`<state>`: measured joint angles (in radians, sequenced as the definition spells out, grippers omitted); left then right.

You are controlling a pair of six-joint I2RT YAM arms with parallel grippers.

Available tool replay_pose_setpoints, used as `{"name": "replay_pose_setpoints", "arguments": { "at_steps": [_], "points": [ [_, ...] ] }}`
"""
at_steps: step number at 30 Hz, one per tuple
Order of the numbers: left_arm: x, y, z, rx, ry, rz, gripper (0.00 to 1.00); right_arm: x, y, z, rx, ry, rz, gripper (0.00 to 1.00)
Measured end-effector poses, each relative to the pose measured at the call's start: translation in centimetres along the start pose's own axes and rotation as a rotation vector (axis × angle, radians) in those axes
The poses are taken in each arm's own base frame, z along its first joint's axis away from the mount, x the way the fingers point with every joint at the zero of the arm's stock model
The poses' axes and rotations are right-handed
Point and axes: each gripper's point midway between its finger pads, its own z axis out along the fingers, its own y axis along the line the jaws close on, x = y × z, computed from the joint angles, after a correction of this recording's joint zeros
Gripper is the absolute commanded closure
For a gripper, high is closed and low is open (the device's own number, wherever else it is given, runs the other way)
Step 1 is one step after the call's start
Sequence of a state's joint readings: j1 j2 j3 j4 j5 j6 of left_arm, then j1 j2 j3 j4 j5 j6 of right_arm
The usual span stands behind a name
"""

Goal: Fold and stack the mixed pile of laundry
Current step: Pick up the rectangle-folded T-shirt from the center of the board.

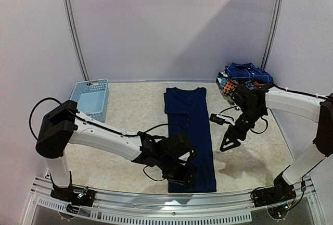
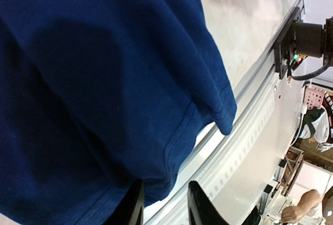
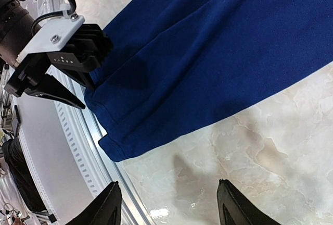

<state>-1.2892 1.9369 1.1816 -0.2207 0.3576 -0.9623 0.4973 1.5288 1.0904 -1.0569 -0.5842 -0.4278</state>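
Note:
A navy T-shirt (image 1: 188, 131) lies folded into a long narrow strip down the middle of the table. The remaining mixed laundry pile (image 1: 244, 76), with a blue plaid shirt on top, sits at the back right. My left gripper (image 1: 184, 175) is at the shirt's near hem (image 2: 156, 178). Its jaws stand partly apart with the hem edge between them, beside the left finger (image 2: 132, 204). In the right wrist view the left gripper (image 3: 67, 61) rests on that same hem corner (image 3: 112, 147). My right gripper (image 1: 229, 142) hovers open over bare table to the right of the shirt, holding nothing (image 3: 168, 183).
A light-blue slotted basket (image 1: 91, 97) stands at the back left. A metal rail (image 1: 156, 204) runs along the table's near edge, just below the shirt's hem. Marbled tabletop (image 1: 255, 157) shows on both sides of the shirt.

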Motion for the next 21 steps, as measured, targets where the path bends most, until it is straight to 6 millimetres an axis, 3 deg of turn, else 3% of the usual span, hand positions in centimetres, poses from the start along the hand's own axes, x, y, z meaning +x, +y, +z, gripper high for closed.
{"name": "replay_pose_setpoints", "arguments": {
  "at_steps": [7, 14, 19, 21],
  "points": [
    [-0.1, 0.0, 1.0, -0.004, 0.022, 0.002, 0.75, 0.0, -0.1, 0.0, 0.004, 0.0, -0.001, 0.37],
    [0.1, 0.6, 1.1, -0.036, 0.038, -0.007, 0.86, 0.0, -0.1, 0.0, 0.005, -0.001, -0.002, 0.36],
    [0.2, 0.7, 1.1, -0.04, 0.04, -0.009, 1.0, 0.0, -0.1, 0.0, 0.006, -0.002, -0.003, 0.36],
    [0.2, 0.7, 1.1, -0.041, 0.041, -0.002, 1.0, 0.0, -0.1, 0.0, 0.006, -0.002, -0.003, 0.36]
  ]
}}
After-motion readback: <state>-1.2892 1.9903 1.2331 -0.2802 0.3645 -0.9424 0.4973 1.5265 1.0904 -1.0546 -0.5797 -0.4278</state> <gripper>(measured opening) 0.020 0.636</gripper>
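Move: The T-shirt's near end lies right under the left fingers, level sideways, with its middle some 2 cm back towards the base and about 2 cm below them. The folded T-shirt runs straight out from there, its middle about 18 cm ahead. The clothes stack stands some 40 cm ahead and 22 cm to the right. From the idle right hand, that near end lies about 15 cm back, 13 cm to its left and 10 cm below. Straight down by little more than 1 cm, the left hand settles onto the T-shirt's near end, its fingers still slanting down and to the right. Meanwhile the fingers close from about a third open to practically shut, pinching the cloth close to the stitched hem; the hand doesn't lift or carry it yet. ##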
